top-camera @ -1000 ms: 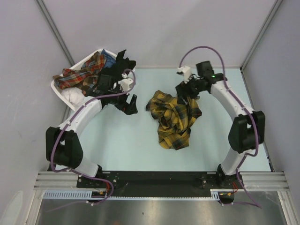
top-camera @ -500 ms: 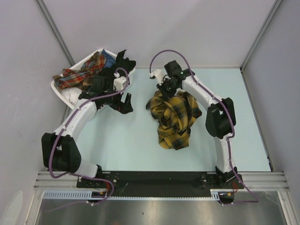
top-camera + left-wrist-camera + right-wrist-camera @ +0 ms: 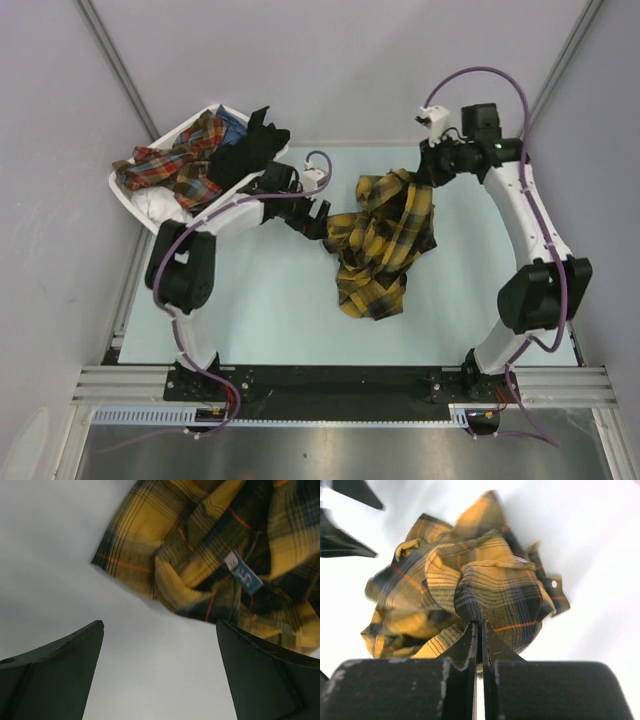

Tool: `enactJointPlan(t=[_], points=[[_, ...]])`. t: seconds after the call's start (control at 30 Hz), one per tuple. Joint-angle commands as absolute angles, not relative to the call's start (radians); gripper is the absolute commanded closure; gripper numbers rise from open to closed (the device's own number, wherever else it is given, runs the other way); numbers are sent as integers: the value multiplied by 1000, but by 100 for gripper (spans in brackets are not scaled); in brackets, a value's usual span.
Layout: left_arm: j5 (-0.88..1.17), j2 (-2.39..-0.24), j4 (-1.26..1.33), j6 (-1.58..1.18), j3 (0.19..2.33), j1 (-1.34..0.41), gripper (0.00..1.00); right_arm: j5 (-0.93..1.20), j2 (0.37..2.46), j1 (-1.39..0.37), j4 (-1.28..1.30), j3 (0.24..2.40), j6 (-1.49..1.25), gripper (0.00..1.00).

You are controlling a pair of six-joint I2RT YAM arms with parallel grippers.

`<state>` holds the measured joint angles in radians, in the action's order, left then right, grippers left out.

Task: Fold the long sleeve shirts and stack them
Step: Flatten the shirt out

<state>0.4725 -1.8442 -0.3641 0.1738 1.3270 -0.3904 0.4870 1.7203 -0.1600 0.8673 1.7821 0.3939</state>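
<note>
A mustard-yellow and black plaid shirt (image 3: 385, 240) lies crumpled in the middle of the table. My right gripper (image 3: 479, 624) is shut on a fold of it, and the pinched cloth is drawn up toward the far right (image 3: 418, 190). My left gripper (image 3: 316, 222) sits low at the shirt's left edge, open, with only bare table between its fingers (image 3: 60, 660). In the left wrist view the shirt (image 3: 200, 555) lies just ahead, showing a small blue size tag (image 3: 243, 575).
A white basket (image 3: 135, 195) at the far left holds a red plaid garment (image 3: 175, 160) and a black one (image 3: 250, 150). Grey walls close in the table on three sides.
My right gripper closed on the yellow plaid shirt at its far side, then pulled that fold up and to the right. My left gripper moved right, up to the shirt's left edge, staying open.
</note>
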Motion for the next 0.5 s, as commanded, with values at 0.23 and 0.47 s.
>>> enactJointPlan(t=[0.23, 0.47], points=[[667, -2068, -233, 48, 1442, -423, 27, 443, 1457, -31, 879, 1427, 356, 100], [755, -2002, -376, 26, 1563, -368, 100, 443, 1404, 18, 902, 1307, 422, 100]])
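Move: The shirt's left edge lies about 5 cm to the left hand's right, level with it fore and aft and some 6 cm below, with the black cloth roughly 20 cm ahead and 14 cm left. The right hand already holds a raised fold high up; bare table lies about 10 cm back, 8 cm right and 22 cm below, the shirt's bulk some 12 cm back and 9 cm left. Left hand sinks 5 cm and rightward, pinching the shirt's left edge; right draws its held fold back, rightward, down. ##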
